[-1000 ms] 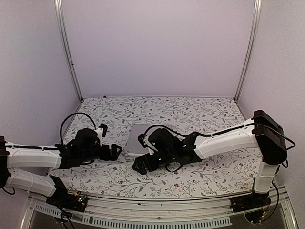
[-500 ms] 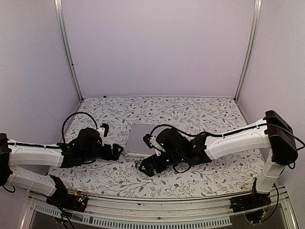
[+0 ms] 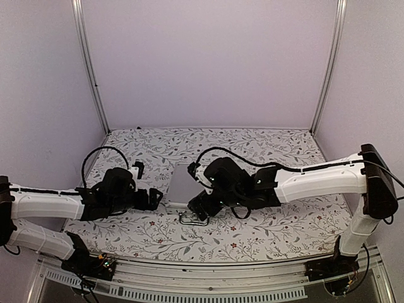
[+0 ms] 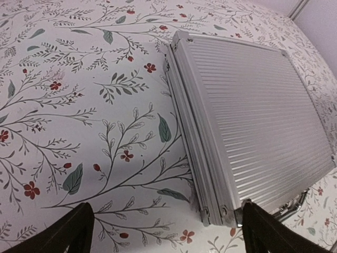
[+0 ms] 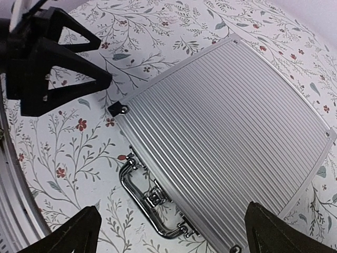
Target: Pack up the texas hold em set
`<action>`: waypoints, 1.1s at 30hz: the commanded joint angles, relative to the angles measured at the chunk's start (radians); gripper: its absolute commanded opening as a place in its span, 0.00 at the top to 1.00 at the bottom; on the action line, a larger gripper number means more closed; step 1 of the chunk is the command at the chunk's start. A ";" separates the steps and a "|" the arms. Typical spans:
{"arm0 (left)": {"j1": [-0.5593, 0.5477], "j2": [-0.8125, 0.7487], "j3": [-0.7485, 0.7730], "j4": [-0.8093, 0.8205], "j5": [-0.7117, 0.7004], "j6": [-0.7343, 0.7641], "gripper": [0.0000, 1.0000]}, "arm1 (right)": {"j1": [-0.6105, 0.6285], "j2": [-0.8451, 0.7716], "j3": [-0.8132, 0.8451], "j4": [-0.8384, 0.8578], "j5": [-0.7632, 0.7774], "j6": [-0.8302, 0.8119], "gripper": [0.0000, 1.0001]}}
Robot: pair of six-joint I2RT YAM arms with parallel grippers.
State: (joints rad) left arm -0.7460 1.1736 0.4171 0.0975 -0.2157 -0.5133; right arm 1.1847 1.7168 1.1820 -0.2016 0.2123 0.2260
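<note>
The silver ribbed briefcase [image 3: 182, 184] lies flat and closed on the floral table. It also shows in the left wrist view [image 4: 247, 121] and the right wrist view [image 5: 226, 126]. Its chrome handle [image 5: 145, 203] lies flat on the near side, also in the top view [image 3: 189, 219]. My left gripper [image 3: 153, 200] is open at the case's near left corner, seen too in the left wrist view [image 4: 166, 229]. My right gripper [image 3: 201, 207] hovers open over the case's near edge and handle, seen too in the right wrist view [image 5: 171, 232]. Chips, cards, dice and tokens are hidden.
The floral tablecloth [image 3: 265, 151] covers the table. White walls and metal posts [image 3: 88, 69] close off the back and sides. The left gripper's black fingers [image 5: 58, 58] show at the top left of the right wrist view.
My right gripper has moved back from the table in front of the case to over its near edge, uncovering the handle. My left gripper has stayed near the case corner.
</note>
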 commanded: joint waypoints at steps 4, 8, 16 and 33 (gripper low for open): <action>-0.015 -0.032 0.035 -0.028 -0.027 0.006 0.00 | -0.001 0.187 0.161 -0.120 0.138 -0.197 0.01; -0.015 -0.032 0.037 -0.032 -0.028 0.004 0.00 | -0.010 0.265 0.226 -0.172 0.153 -0.246 0.01; -0.015 -0.007 0.046 -0.027 -0.029 0.009 0.00 | -0.013 0.318 0.253 -0.199 0.162 -0.277 0.01; -0.015 0.036 0.063 -0.018 -0.024 0.013 0.00 | -0.038 0.312 0.246 -0.216 0.129 -0.285 0.01</action>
State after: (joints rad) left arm -0.7464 1.1934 0.4568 0.0795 -0.2306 -0.5091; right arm 1.1580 2.0178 1.4185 -0.3943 0.3542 -0.0452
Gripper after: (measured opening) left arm 0.996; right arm 0.989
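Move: The case's handle lies about 10 cm below my right hand, roughly 2 cm ahead and 2 cm to the left. The closed case stands behind it, its middle some 15 cm ahead of my right hand, 2 cm left and 10 cm below; its front left corner is about 5 cm ahead, 10 cm left and 8 cm below. From my left hand the handle is some 13 cm to the right, 2 cm back and 5 cm lower. I drop my open right hand about 7 cm and carry it some 4 cm forward, down to the case's front edge by the handle. On the way I roll it about 25 degrees so its left side dips, then ease to a stop with the fingers still wide, one over the lid and the other in front of the edge beside the handle. Whether either finger touches can't be seen. ##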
